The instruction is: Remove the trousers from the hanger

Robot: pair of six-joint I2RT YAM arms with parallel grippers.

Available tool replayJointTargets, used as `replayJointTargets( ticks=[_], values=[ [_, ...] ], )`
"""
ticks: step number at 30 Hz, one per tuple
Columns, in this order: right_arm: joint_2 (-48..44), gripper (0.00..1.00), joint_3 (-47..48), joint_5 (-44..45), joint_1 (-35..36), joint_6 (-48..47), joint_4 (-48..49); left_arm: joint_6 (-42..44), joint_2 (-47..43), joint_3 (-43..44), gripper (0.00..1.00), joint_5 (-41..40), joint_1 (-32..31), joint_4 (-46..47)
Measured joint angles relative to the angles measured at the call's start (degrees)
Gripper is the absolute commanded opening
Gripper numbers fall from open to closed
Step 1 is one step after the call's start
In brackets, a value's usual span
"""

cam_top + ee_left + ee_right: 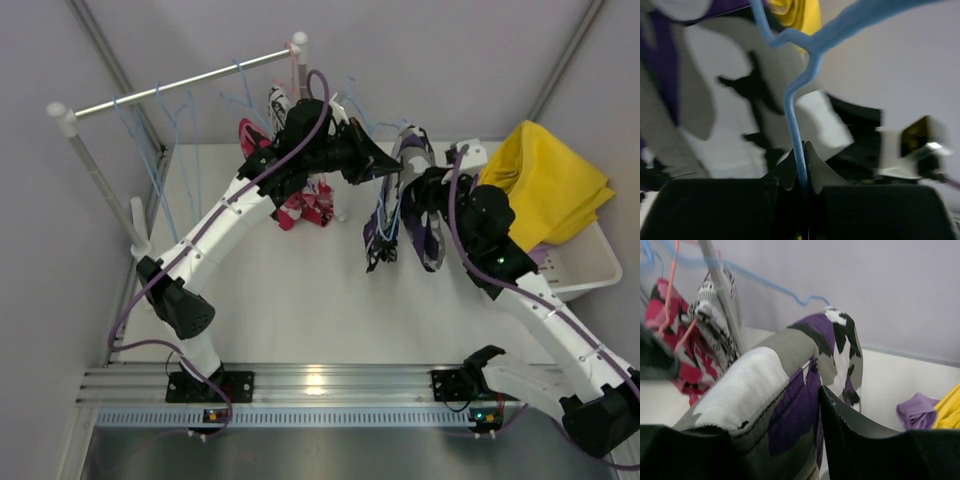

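Note:
A pair of trousers in purple, grey, white and black patches (398, 205) hangs on a blue wire hanger (795, 112), held in the air over the table. My left gripper (378, 160) is shut on the hanger's shoulder; in the left wrist view (802, 167) the wire runs between the closed fingertips. My right gripper (425, 192) is shut on the patched trousers (790, 400) at the waistband. One finger (850, 435) shows there; the other is partly hidden under the cloth. Yellow trousers (545, 180) and lilac trousers (917, 410) lie at the right.
A clothes rail (180, 82) at the back left carries several blue hangers, pink-red print trousers (305, 205) and black-and-white print trousers (278, 102). A white basket (590, 270) stands at the right under the yellow pair. The rail's post (722, 295) is near the left gripper.

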Motion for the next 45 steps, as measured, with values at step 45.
replayJointTargets(
  ticks=[45],
  values=[
    [-5.0,0.0,12.1,22.7,-30.3,-25.1,-12.2,19.3,-4.3,-14.7,0.0,-8.4,-0.5,-4.9]
  ],
)
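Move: The camouflage trousers are already pinched in the right hand and still straddle the blue hanger, whose middle is about 7 cm to that hand's left, roughly level fore-and-aft and 3 cm lower. The white bin is some 27 cm to its right, hardly farther out or nearer, and 28 cm below; the yellow trousers heaped in it are about 25 cm right, 5 cm farther out and 21 cm down. From the left hand the bin is about 34 cm right, 3 cm ahead and 36 cm below. The camouflage trousers are drawn up and off the hanger by the right hand, which keeps its pinch, climbs nearly 28 cm while going right and back, then swings on over the bin, sinks about 20 cm and comes forward again, turning some 55 degrees clockwise. The left hand, still gripping the hanger, drops some 14 cm with its fingertips tipping down, then rises a little. ##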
